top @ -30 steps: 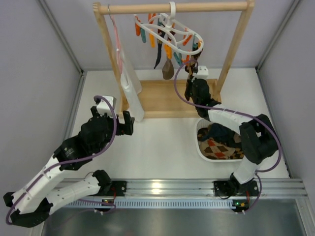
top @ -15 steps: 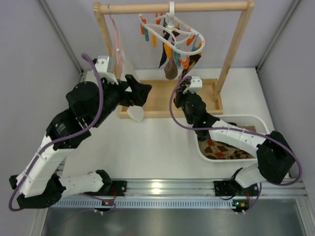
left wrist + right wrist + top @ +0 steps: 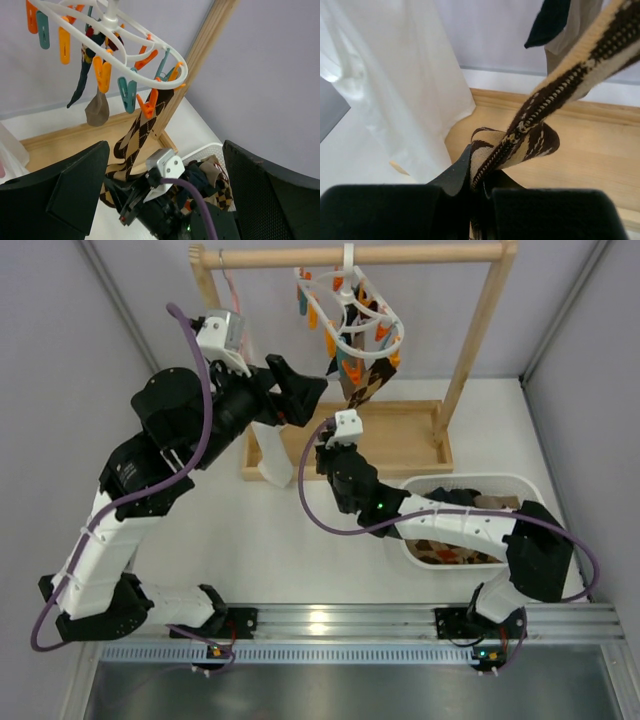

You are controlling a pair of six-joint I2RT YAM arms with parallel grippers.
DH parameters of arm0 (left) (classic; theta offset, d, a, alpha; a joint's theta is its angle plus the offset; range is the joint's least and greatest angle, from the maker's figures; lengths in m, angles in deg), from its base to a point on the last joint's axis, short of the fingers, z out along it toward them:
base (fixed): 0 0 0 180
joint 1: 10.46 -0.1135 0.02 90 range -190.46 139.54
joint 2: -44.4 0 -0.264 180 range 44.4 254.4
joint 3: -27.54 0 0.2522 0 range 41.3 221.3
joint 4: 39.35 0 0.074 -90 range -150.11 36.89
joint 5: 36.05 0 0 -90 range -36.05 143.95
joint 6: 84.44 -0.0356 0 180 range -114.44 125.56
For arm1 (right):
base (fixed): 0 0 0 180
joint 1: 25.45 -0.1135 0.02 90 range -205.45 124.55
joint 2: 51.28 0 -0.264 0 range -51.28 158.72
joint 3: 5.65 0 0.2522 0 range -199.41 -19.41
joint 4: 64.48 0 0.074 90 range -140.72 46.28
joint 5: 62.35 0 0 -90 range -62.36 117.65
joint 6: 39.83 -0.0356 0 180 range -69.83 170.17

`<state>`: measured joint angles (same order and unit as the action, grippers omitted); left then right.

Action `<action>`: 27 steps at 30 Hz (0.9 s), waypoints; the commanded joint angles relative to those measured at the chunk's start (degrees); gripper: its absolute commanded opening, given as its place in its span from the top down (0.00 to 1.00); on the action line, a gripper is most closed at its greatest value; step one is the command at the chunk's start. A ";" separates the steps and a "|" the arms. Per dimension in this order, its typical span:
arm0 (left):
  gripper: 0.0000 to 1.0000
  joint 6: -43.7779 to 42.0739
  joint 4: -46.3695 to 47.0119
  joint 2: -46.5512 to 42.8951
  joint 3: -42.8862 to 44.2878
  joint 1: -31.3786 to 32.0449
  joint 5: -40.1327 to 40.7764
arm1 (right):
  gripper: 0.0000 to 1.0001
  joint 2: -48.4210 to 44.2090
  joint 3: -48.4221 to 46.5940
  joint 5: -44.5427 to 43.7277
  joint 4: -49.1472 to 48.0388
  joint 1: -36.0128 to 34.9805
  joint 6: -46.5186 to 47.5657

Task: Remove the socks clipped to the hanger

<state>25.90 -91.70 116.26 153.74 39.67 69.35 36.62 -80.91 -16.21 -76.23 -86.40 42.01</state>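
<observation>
The white hanger (image 3: 352, 322) (image 3: 131, 26) with orange and teal clips hangs from the wooden rail. A brown diamond-patterned sock (image 3: 364, 386) (image 3: 144, 129) is stretched taut from an orange clip (image 3: 148, 107) down to my right gripper (image 3: 336, 445) (image 3: 482, 170), which is shut on the sock's lower end (image 3: 540, 100). A dark sock (image 3: 81, 86) (image 3: 547, 22) and a taupe sock (image 3: 97, 110) are also clipped on. My left gripper (image 3: 308, 400) (image 3: 165, 150) is open just left of the hanger and holds nothing.
A white basket (image 3: 520, 483) (image 3: 212, 148) at the right holds several socks. A long white cloth (image 3: 268, 450) (image 3: 395, 75) hangs at the left from a thin pink hanger (image 3: 232, 285). The wooden rack's base (image 3: 400, 435) and right post (image 3: 470, 350) stand behind.
My left arm rose and swung right, up to the hanger. My right gripper pulled the diamond sock to the left. The hanger turned and tilted with the pull.
</observation>
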 commanded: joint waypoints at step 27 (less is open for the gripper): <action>0.02 -13.66 -0.35 12.87 8.49 7.09 23.18 | 1.00 22.32 -27.80 -13.01 1.26 -10.42 29.61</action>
<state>13.66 -93.42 128.19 160.34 46.34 91.99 59.24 -105.21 -27.95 -73.39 -95.67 69.77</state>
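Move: The orange clip holding the argyle sock is roughly 20 cm ahead of the open left hand, 12 cm to its right and about 5 cm lower; a grey sock hangs some 11 cm beyond the clip and 4 cm left of it. From the right hand, already gripping the argyle sock, that clip is about 8 cm ahead, 5 cm right and 18 cm up. The white hanging cloth is about 6 cm ahead and 9 cm left of the right hand. Right hand drags the pinched sock about 9 cm left; open left reaches forward and down towards its clip. ##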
